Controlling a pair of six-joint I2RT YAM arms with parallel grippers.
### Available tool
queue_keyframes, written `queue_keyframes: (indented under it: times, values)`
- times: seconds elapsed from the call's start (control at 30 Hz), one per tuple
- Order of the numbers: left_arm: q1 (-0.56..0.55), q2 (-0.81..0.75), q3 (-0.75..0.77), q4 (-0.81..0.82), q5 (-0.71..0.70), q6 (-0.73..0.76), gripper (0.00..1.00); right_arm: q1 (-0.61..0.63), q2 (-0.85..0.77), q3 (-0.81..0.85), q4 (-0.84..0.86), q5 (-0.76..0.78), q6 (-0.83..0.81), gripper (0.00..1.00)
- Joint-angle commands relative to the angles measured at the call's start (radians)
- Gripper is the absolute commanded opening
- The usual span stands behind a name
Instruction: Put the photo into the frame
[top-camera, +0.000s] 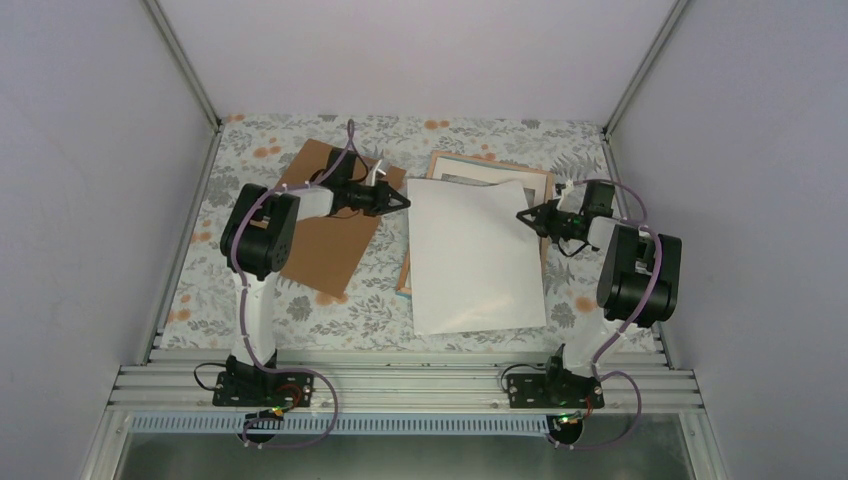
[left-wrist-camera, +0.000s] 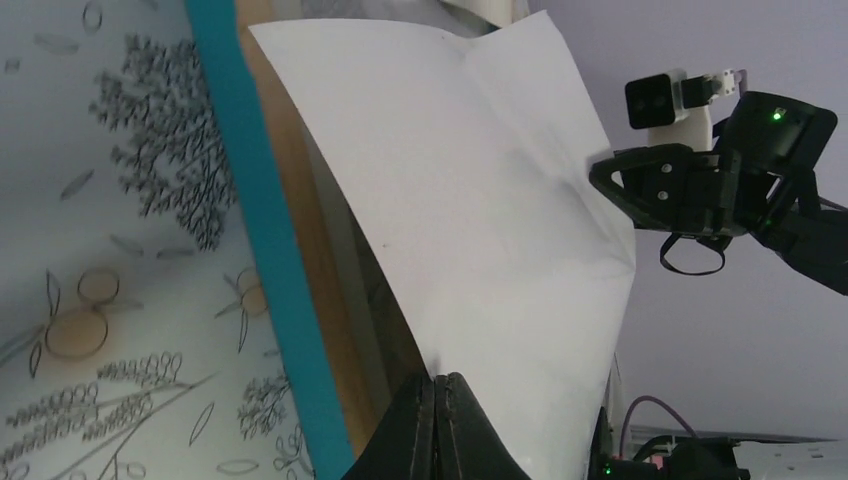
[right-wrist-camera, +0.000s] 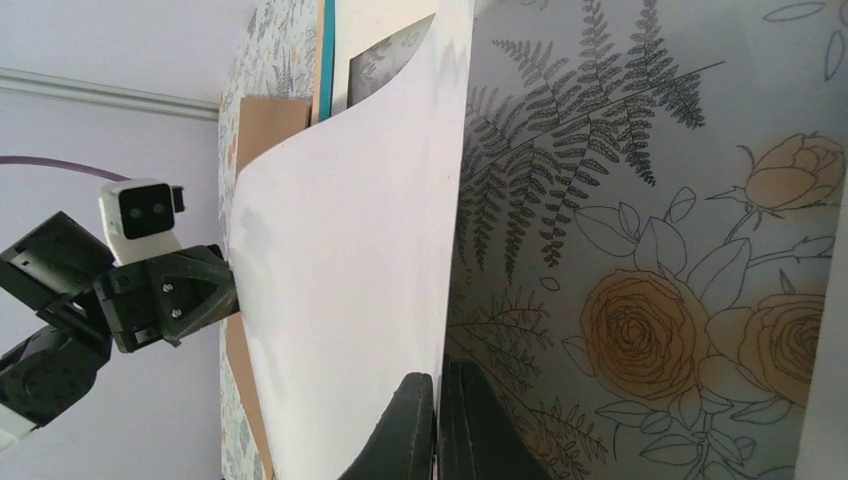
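The photo (top-camera: 475, 255) lies white back up, slightly bowed, over the frame (top-camera: 492, 163), whose wood edge shows at the back and along the left. My left gripper (top-camera: 405, 200) is shut on the photo's left edge near the far corner. My right gripper (top-camera: 520, 215) is shut on the photo's right edge. In the left wrist view the jaws (left-wrist-camera: 438, 385) pinch the white sheet (left-wrist-camera: 470, 180) beside the frame's turquoise strip (left-wrist-camera: 250, 230). In the right wrist view the jaws (right-wrist-camera: 438, 385) clamp the sheet's edge (right-wrist-camera: 350, 250). The printed side is hidden.
A brown backing board (top-camera: 335, 215) lies left of the frame, under the left arm. A cream mat border (top-camera: 470, 170) shows inside the frame at the back. Floral cloth (top-camera: 300, 310) covers the table. White walls close in on both sides.
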Motion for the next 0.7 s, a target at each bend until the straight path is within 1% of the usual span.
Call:
queue_keyframes:
  times: [0.0, 0.2, 0.33, 0.63, 0.67]
  values:
    - [-0.009, 0.034, 0.092, -0.076, -0.013, 0.078, 0.02, -0.001, -0.019, 0.002, 0.035, -0.006, -0.014, 0.04]
    - [-0.011, 0.126, 0.300, -0.259, -0.107, 0.210, 0.02, -0.002, -0.013, 0.037, 0.015, 0.046, -0.064, 0.04]
    - [-0.018, 0.188, 0.439, -0.341, -0.146, 0.272, 0.02, -0.001, -0.013, 0.044, 0.034, 0.059, -0.085, 0.04]
    - [-0.041, 0.311, 0.629, -0.401, -0.224, 0.334, 0.03, 0.000, 0.012, 0.083, 0.061, 0.129, -0.108, 0.04]
    - [-0.045, 0.321, 0.650, -0.409, -0.241, 0.347, 0.04, -0.001, 0.017, 0.089, 0.061, 0.134, -0.108, 0.04]
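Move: The left hand, pinching the photo's left edge near its far corner, has the frame's middle some 18 cm to its right, 3 cm back and 6 cm below. The frame's far-left corner lies about 19 cm ahead and 6 cm right of this hand; the brown board's middle is 22 cm left and 2 cm ahead. For the right hand, on the photo's other edge, the frame's middle is roughly 10 cm left, level with it and 7 cm below. Still pinching the photo's two side edges, both hands draw the sheet outward over the frame. The left goes forward about 9 cm and some 3 cm right, towards the frame's far-left corner, rising slightly before sinking again, its fingers tipping down about 10 degrees as the hand rolls. The right only eases forward about 2 cm, with a little right and up. ##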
